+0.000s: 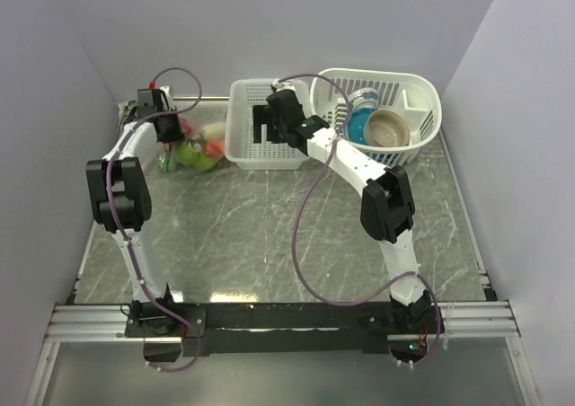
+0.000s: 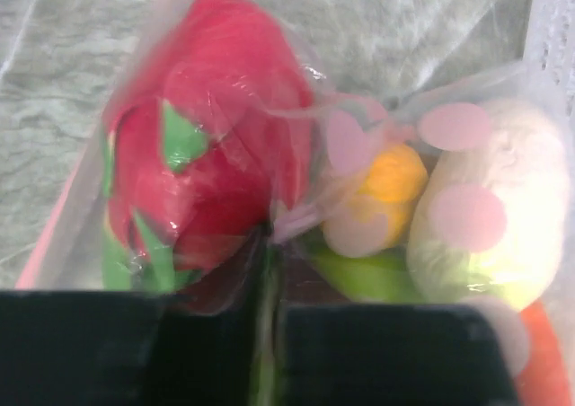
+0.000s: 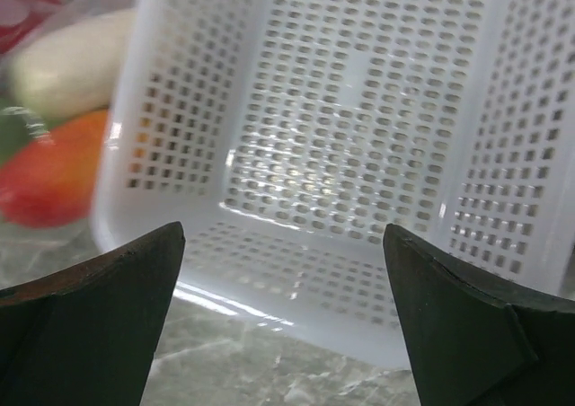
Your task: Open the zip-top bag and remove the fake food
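Note:
The zip-top bag (image 1: 193, 147) lies at the back left of the table, against the small white basket. Through its clear film (image 2: 135, 74) I see the fake food: a red piece with green leaves (image 2: 216, 145), a yellow one (image 2: 391, 177), a pale one (image 2: 499, 217) and a green one (image 2: 368, 276). My left gripper (image 1: 171, 132) is down on the bag, its black jaws nearly together with a fold of film pinched between them (image 2: 269, 334). My right gripper (image 1: 266, 123) hovers at the small basket, wide open and holding nothing (image 3: 284, 233).
A rectangular white perforated basket (image 1: 243, 150) sits right of the bag and fills the right wrist view (image 3: 359, 136). A larger oval basket (image 1: 422, 92) at the back right holds a tan bowl (image 1: 388, 127) and a blue cup (image 1: 364, 110). Walls close in on both sides.

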`<state>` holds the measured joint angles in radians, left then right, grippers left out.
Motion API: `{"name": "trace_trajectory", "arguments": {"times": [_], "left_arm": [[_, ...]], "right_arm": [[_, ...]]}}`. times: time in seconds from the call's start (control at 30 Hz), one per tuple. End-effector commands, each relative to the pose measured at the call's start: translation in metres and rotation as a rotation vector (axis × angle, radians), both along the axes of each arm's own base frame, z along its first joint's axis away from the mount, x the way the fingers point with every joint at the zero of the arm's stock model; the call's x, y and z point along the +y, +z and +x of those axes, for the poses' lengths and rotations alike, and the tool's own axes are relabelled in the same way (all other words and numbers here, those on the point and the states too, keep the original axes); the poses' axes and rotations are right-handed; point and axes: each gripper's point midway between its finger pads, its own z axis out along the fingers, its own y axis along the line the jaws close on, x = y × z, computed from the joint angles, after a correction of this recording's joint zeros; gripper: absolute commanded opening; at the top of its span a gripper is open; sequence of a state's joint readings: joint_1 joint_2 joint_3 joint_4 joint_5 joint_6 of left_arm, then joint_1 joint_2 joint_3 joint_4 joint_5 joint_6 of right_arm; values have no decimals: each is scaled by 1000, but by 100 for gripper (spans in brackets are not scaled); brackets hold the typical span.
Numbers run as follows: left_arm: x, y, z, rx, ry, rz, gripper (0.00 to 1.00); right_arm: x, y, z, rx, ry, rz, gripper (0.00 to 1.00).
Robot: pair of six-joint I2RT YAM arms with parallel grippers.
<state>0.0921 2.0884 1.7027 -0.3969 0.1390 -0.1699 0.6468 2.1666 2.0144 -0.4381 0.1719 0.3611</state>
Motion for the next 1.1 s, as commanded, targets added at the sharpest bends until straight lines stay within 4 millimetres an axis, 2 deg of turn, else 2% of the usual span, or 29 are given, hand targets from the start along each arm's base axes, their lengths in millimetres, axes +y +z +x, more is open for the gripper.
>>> {"name": "trace_trajectory", "arguments": {"times": [0.0, 0.03, 0.07, 0.13, 0.17, 0.2, 0.23, 0.27, 0.33, 0.37, 0.4, 0.43, 0.47, 0.53, 0.57, 0.6, 0.63, 0.67, 0.7, 0.73, 0.77, 0.8, 0.83, 0.87, 0.93, 0.97, 1.0, 1.03, 1.07], "left_arm": [[-11, -22, -24, 75, -68, -9, 1], [-15, -22, -29, 82, -81, -22, 1], [-16, -13, -33, 72, -91, -27, 1], [-27, -12, -48, 98, -132, -64, 1], [-30, 2, -55, 77, -154, -71, 1], [-35, 5, -64, 88, -178, -85, 1], [-40, 1, -78, 113, -197, -107, 1], [-48, 15, -87, 93, -234, -128, 1], [-56, 13, -115, 148, -269, -161, 1], [-61, 26, -125, 127, -306, -169, 1], [-63, 29, -134, 133, -321, -174, 1], [-67, 26, -153, 175, -337, -190, 1], [-71, 39, -163, 146, -389, -180, 1], [-77, 44, -189, 189, -429, -202, 1], [-78, 55, -198, 169, -461, -188, 1], [-81, 60, -206, 168, -484, -198, 1], [-83, 63, -218, 185, -503, -201, 1], [-84, 71, -224, 169, -515, -192, 1], [-85, 75, -228, 163, -527, -197, 1], [-86, 78, -233, 160, -543, -193, 1], [-87, 83, -240, 161, -550, -195, 2], [-89, 85, -244, 160, -559, -197, 2], [-91, 87, -247, 156, -577, -204, 2], [-92, 90, -252, 159, -581, -209, 2], [-97, 93, -256, 153, -608, -216, 3], [-101, 94, -259, 153, -624, -217, 4], [-104, 93, -262, 158, -637, -222, 4], [-107, 92, -264, 159, -651, -224, 7], [-113, 92, -267, 159, -677, -226, 11]], "right_arm": [[-13, -15, 5, 38, -40, 4, 100], [-16, -24, 5, 55, -51, -10, 99], [-17, -31, 2, 73, -52, -20, 98], [-22, -47, -4, 124, -60, -46, 95], [-22, -52, -10, 145, -53, -53, 92], [-26, -66, -18, 178, -55, -67, 91], [-29, -66, -22, 187, -57, -59, 89], [-33, -83, -33, 222, -51, -74, 86], [-38, -84, -44, 235, -54, -70, 84], [-43, -97, -56, 268, -53, -93, 81], [-48, -101, -62, 279, -58, -101, 80], [-50, -96, -68, 271, -55, -102, 79], [-58, -110, -80, 304, -57, -126, 77], [-67, -109, -92, 312, -65, -139, 72], [-76, -121, -106, 348, -70, -168, 67], [-80, -122, -114, 352, -73, -179, 66], [-83, -112, -120, 337, -80, -168, 65], [-90, -123, -137, 360, -79, -192, 65], [-94, -122, -144, 361, -83, -192, 65], [-97, -108, -151, 336, -94, -167, 65], [-107, -116, -166, 359, -102, -184, 65], [-111, -115, -174, 357, -107, -182, 65], [-115, -102, -180, 335, -121, -156, 65], [-127, -112, -194, 360, -133, -180, 64], [-135, -104, -207, 351, -149, -157, 62], [-146, -114, -219, 374, -158, -177, 62], [-149, -114, -225, 376, -162, -176, 62], [-153, -110, -229, 368, -173, -162, 62], [-160, -115, -236, 381, -179, -176, 62]]}}
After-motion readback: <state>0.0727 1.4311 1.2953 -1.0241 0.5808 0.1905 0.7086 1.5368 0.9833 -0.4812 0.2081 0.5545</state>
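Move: The left fingers are at the zip-top bag; its bulk lies about 6 cm right, 2 cm back and 4 cm below, with the white basket's middle some 26 cm right and 4 cm ahead. From the right hand, that basket's near wall is roughly 8 cm back, 3 cm right and 12 cm below; the bag lies 20 cm left, 1 cm back and 14 cm down, the dish rack 30 cm right and 5 cm ahead, 10 cm below. Left hand drags the pinched bag back some 25 cm; right dips about 15 and drags the basket back-right. ##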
